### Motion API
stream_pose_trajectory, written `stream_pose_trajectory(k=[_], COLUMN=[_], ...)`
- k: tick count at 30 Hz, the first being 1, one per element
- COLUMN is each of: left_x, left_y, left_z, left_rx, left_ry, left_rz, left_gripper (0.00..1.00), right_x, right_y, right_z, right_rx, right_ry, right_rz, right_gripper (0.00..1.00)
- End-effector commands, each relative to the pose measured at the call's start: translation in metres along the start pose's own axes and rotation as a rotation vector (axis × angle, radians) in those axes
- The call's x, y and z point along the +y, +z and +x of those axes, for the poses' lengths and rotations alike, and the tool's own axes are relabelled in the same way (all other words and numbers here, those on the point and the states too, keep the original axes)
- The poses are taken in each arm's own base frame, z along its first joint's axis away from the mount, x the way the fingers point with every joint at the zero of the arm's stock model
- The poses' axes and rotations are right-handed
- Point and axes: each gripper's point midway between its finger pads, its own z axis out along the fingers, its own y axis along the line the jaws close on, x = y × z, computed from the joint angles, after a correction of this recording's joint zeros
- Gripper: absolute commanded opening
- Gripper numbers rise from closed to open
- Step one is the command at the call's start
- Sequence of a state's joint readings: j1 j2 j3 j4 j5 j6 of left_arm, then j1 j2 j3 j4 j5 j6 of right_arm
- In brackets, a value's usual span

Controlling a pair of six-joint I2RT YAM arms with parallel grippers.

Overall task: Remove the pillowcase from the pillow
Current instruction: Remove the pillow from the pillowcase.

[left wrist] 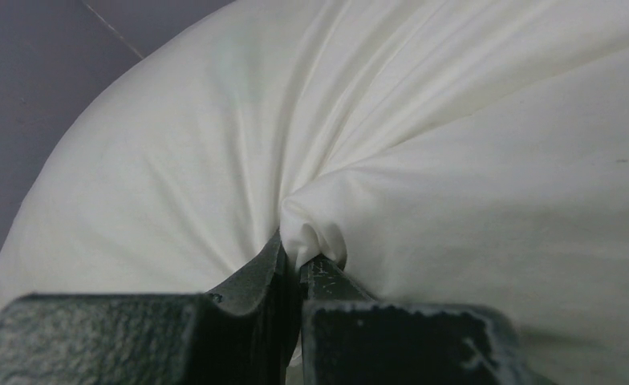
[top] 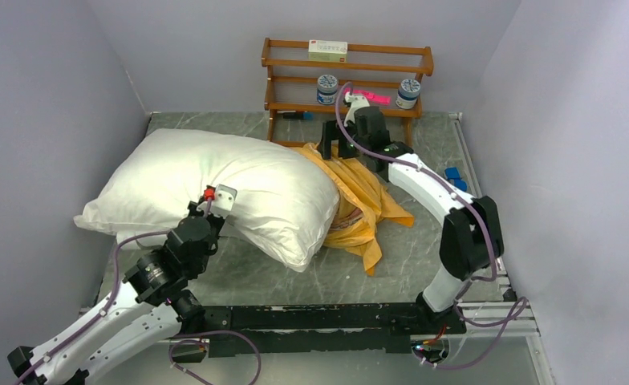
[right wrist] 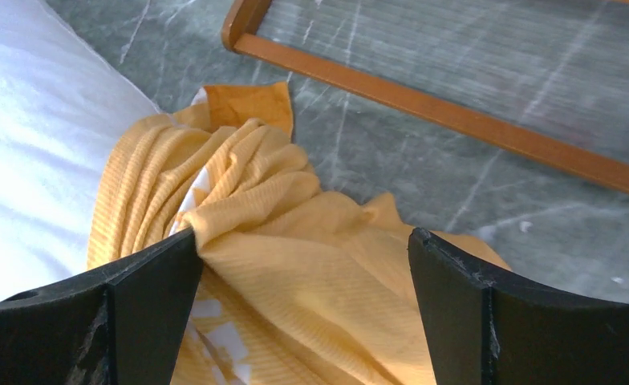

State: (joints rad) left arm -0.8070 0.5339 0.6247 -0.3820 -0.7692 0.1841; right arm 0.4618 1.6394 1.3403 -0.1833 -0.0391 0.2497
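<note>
The white pillow [top: 215, 180] lies across the left and middle of the table. The orange-yellow pillowcase [top: 363, 204] is bunched in a crumpled heap against the pillow's right end. My left gripper [top: 207, 210] is at the pillow's near side; in the left wrist view it [left wrist: 302, 261] is shut on a pinched fold of the pillow [left wrist: 424, 160]. My right gripper [top: 339, 151] hovers over the far part of the heap. It [right wrist: 303, 249] stands wide open over the pillowcase [right wrist: 319, 281], with a fold touching its left finger [right wrist: 151, 297]. White print shows among the folds.
A wooden rack [top: 347, 72] stands at the back with two jars [top: 327, 88], a box and a pink item; its base rail [right wrist: 456, 120] runs just past my right gripper. Small blue pieces [top: 454, 175] lie at the right edge. Walls close in on three sides.
</note>
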Motion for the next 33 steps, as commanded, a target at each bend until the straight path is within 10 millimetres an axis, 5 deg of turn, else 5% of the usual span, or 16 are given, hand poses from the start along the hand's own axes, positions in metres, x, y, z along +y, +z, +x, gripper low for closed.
stream_pose_trajectory(k=[1, 8, 15, 23, 29, 33], left_x=[0.017, 0.001, -0.007, -0.036, -0.073, -0.107], left_y=[-0.005, -0.016, -0.030, -0.027, -0.011, 0.009], left_z=[-0.031, -0.053, -0.089, -0.137, -0.161, -0.160], left_rx=[-0.120, -0.245, -0.334, -0.298, -0.255, -0.169], left_ry=[-0.096, -0.119, -0.195, -0.203, -0.220, -0.204], left_rz=[-0.042, 0.106, 0.222, 0.389, 0.506, 0.571], left_gripper=[0.05, 0.05, 0.48, 0.77, 0.85, 0.88], right_x=[0.026, 0.035, 0.042, 0.050, 0.057, 0.058], right_y=[0.016, 0.015, -0.008, -0.036, -0.052, -0.058], right_z=[-0.009, 0.037, 0.058, 0.064, 0.064, 0.061], right_rx=[-0.016, 0.070, 0.107, 0.087, 0.058, 0.036], right_ry=[0.040, 0.055, 0.013, -0.028, -0.039, -0.048], right_rz=[-0.130, -0.216, -0.255, -0.260, -0.280, -0.279], right_gripper=[0.97, 0.73, 0.43, 0.22, 0.13, 0.03])
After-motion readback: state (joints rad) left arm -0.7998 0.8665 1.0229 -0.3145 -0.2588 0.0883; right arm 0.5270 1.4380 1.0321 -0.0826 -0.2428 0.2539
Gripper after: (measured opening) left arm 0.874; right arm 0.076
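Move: The pillowcase lies bunched with its middle some 11 cm back of the open right hand, about 6 cm to its right and 9 cm below. The rack's bottom rail is roughly 7 cm ahead of that hand, 3 cm to the right and 12 cm lower. The left hand still grips a fold of the pillow, whose middle is about 10 cm ahead, 2 cm left and 5 cm below; from this hand the pillowcase is about 9 cm ahead, 34 cm to the right and 9 cm down. Down about 5 cm and slightly left goes the right hand onto the bunched pillowcase, then back towards the robot, rising a little, as its fingers shut and pinch a fold of the cloth. The left hand opens, comes free of the pillow, lifts, and swings some 13 cm right over it towards the pillowcase, turning clockwise about 25 degrees. ##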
